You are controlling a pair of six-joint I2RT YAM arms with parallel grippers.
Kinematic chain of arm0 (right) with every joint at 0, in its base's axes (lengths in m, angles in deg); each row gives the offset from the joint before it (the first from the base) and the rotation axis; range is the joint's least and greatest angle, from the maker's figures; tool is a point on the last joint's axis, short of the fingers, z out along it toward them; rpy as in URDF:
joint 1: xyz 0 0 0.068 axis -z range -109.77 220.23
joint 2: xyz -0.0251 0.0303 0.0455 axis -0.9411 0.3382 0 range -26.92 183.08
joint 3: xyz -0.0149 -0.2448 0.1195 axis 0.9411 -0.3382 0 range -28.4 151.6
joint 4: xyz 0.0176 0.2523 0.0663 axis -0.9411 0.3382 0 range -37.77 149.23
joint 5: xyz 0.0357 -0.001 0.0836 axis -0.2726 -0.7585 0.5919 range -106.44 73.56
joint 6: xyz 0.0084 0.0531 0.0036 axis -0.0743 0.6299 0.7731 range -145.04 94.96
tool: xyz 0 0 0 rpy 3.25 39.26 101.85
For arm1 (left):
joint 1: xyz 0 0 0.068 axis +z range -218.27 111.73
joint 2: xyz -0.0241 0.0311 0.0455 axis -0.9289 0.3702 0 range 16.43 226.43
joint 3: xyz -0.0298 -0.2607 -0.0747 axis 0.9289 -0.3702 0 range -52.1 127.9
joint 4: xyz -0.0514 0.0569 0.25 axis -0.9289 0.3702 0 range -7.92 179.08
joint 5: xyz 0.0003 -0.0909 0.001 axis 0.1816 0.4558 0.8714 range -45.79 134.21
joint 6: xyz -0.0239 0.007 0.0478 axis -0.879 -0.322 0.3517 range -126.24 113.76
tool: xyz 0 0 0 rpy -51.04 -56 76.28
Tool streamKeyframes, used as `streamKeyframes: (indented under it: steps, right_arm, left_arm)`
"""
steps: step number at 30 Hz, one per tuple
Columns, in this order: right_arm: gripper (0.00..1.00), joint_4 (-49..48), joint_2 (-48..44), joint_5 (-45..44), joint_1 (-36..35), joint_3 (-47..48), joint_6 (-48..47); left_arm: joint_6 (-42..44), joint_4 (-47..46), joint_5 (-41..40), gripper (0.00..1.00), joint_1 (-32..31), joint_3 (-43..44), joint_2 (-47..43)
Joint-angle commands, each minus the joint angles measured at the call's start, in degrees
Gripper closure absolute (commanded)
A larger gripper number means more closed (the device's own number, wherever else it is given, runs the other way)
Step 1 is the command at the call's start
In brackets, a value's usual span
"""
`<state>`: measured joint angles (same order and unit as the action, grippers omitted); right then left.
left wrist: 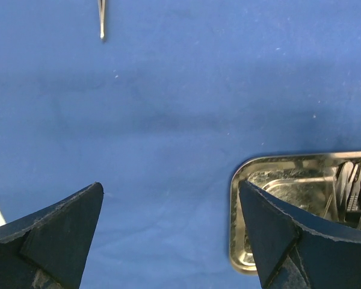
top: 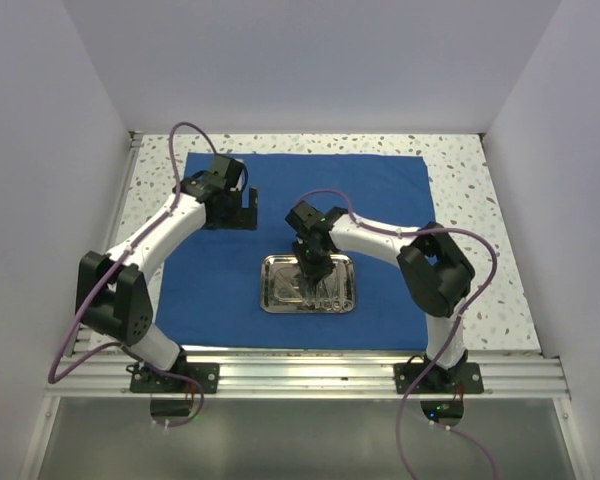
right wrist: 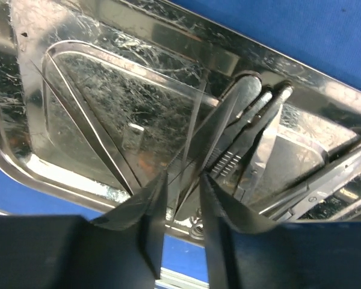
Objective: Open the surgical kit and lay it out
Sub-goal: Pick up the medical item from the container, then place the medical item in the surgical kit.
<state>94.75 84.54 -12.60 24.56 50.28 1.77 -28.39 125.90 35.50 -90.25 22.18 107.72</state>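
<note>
The royal-blue cloth wrap lies spread flat, with the steel tray on its near middle. My right gripper reaches down into the tray. In the right wrist view its jaws stand narrowly open on either side of thin silver tweezers, with a gap still showing. Beside them lie forceps and another long pair of tweezers. My left gripper hovers over the cloth at the far left, wide open and empty. A thin silver instrument tip lies on the cloth ahead of it. The tray's corner shows by its right finger.
The speckled tabletop borders the cloth. An aluminium rail with both arm bases runs along the near edge. White walls close in the left, right and back.
</note>
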Motion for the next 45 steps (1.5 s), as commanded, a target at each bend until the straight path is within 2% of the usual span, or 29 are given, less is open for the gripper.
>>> streamKeyframes:
  steps: [1, 7, 12, 17, 22, 28, 32, 37, 45]
  right_arm:
    - [0.71, -0.2, 2.0, -2.0, -0.5, 2.1, 0.4]
    - [0.99, 1.9, 3.7, -3.5, -0.6, 4.5, 0.4]
    - [1.0, 5.0, 1.8, -3.6, -0.6, 10.7, 0.9]
    - [1.0, 6.3, 4.2, -0.4, -0.6, 25.3, 2.9]
    - [1.0, 3.4, 13.8, 4.8, -0.6, 40.6, 5.9]
    - [1.0, -1.9, 29.8, 6.9, 0.2, 57.3, 11.9]
    - [1.0, -11.4, 35.0, 3.5, 0.8, 60.4, 16.3]
    - [1.0, -18.0, 41.5, 1.1, 2.3, 67.1, 24.0]
    - [1.0, -25.0, 43.8, -5.9, 3.7, 68.5, 29.7]
  left_arm:
    - [-0.9, 2.2, -1.0, 0.01, 0.4, 0.3, -4.7]
    - [-0.9, 4.8, -2.5, 0.01, 0.4, 0.8, -8.7]
    - [-2.5, 4.7, -3.4, 0.0, 0.5, -0.7, -14.9]
    - [-3.2, 3.4, -2.6, 0.0, 0.5, -2.2, -21.1]
    - [-3.5, 4.4, -1.7, 0.0, 0.5, -2.1, -23.3]
    - [-5.4, 6.6, -0.5, 0.0, 0.5, -2.3, -25.9]
    - [-6.5, 9.2, -0.4, 0.0, 0.5, -2.4, -28.8]
    - [-6.2, 14.1, -2.8, 0.0, 0.5, -1.5, -33.4]
    - [-5.5, 20.7, -9.0, 0.0, 0.5, 1.0, -38.4]
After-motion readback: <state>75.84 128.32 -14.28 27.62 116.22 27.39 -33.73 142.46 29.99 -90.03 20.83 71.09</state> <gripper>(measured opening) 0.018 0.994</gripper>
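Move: The slim medical item in the container, seemingly tweezers, lies between the right hand's part-open fingers, about 1 cm ahead and 1 cm below. Another tray tweezers lies level, 5 cm left; the scissors sit 6 cm right and 1 cm back. The tweezers already laid on the cloth are some 26 cm ahead, 24 cm left and 2 cm below. From the left hand, the item is 10 cm back, 20 cm right and 11 cm below. The slim item is pinched as the right fingers shut, then lifted from the tray and carried some 25 cm forward and 20 cm left, arching up, dipping by the laid tweezers and rising slightly again. The wrist swings the fingertips out left and forward, turning clockwise, grip kept. The open, empty left hand backs away upward and a little left. ##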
